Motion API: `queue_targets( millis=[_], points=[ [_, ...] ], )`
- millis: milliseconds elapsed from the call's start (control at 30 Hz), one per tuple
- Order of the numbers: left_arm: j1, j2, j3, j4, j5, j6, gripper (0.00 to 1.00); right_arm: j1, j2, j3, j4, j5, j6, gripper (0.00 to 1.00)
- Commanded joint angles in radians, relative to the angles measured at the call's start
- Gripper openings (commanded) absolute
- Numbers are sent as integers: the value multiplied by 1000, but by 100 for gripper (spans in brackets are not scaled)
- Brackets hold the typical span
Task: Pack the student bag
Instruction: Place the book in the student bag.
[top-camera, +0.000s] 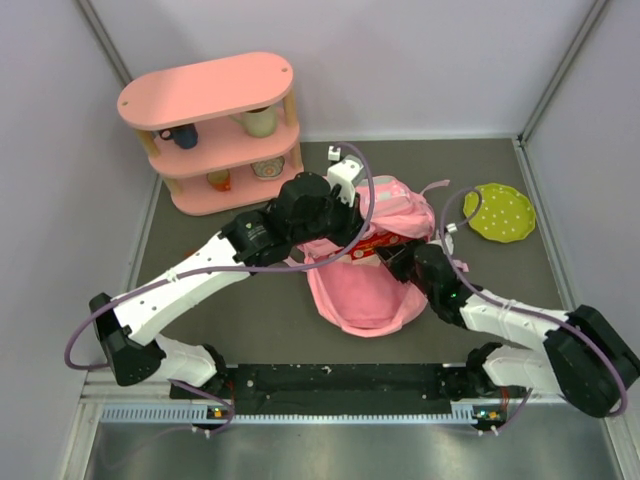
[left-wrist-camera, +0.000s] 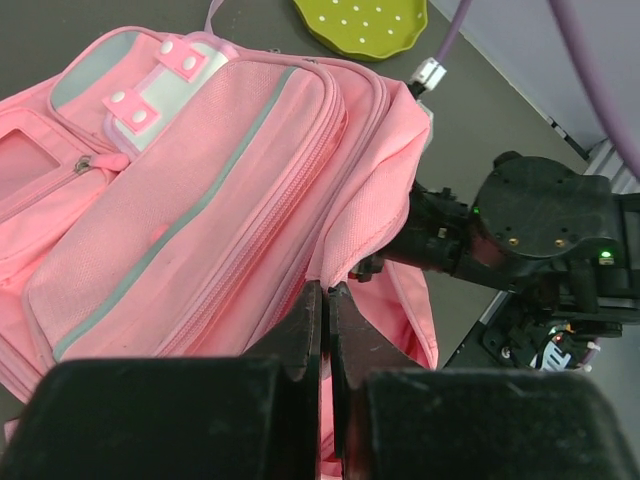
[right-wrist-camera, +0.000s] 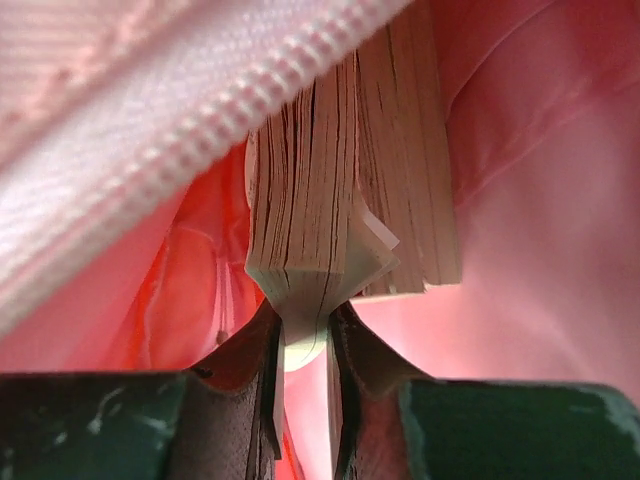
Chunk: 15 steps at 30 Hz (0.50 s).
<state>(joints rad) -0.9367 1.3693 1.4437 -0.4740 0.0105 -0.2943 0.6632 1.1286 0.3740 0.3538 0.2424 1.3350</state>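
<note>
The pink student bag (top-camera: 368, 300) lies mid-table with its mouth towards the arms. In the left wrist view its front pockets (left-wrist-camera: 190, 200) and white-and-pink patch (left-wrist-camera: 160, 85) show. My left gripper (left-wrist-camera: 328, 292) is shut, pinching the rim of the bag's opening and holding it up. My right gripper (right-wrist-camera: 305, 322) is inside the bag, shut on the lower corner of a thick book (right-wrist-camera: 330, 180) whose cream page edges face the camera. The bag's zipper (right-wrist-camera: 180, 110) crosses above it. From above, a red and yellow bit of the book (top-camera: 374, 246) shows at the opening.
A pink oval three-tier shelf (top-camera: 210, 130) with cups stands at the back left. A green dotted plate (top-camera: 499, 212) lies at the back right, also seen in the left wrist view (left-wrist-camera: 365, 22). The right arm's wrist (left-wrist-camera: 530, 220) sits close beside the bag's opening. Walls enclose the table.
</note>
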Motion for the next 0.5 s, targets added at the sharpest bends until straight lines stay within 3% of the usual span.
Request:
queue_targets(
  millis=[0,67,200,367,433,467],
  points=[
    [1,-53,1,187,46,-43,0,-1,106,77,201,34,99,0],
    [1,-53,-3,190,51,-45,0,9,137,92,243,63,101,2],
    [1,-59,-11,189,45,-45,0,36,203,158,214,90,75,18],
    [1,-62,-19,180,23,-34,0,47,204,151,212,-37,-34,35],
    [1,-62,-26,175,16,-31,0,59,139,109,189,-31,-109,51],
    [1,-62,-29,172,13,-31,0,67,110,92,163,-32,-131,67]
  ],
)
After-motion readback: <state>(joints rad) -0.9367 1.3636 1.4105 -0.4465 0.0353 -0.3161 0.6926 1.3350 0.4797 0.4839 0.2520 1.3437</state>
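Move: The right gripper pinches the red book's near corner at the bag's mouth; the book's seat, deep in the pocket under the flap, lies about 8 cm ahead and 5 cm left, slightly lower. The flap's held edge is roughly 5 cm ahead, 4 cm left and 17 cm above; the pocket's front rim is some 15 cm back, 3 cm left. The left gripper has that pocket about 3 cm ahead, 1 cm left, 20 cm below. Push the right gripper forward and left, about 3 cm each way, driving the red book's pinched corner deeper under the flap; ease off the forward push at the end while still drifting left, and open the fingers to about half to free the corner. Keep the left gripper shut on the flap edge, holding it up almost in place. ##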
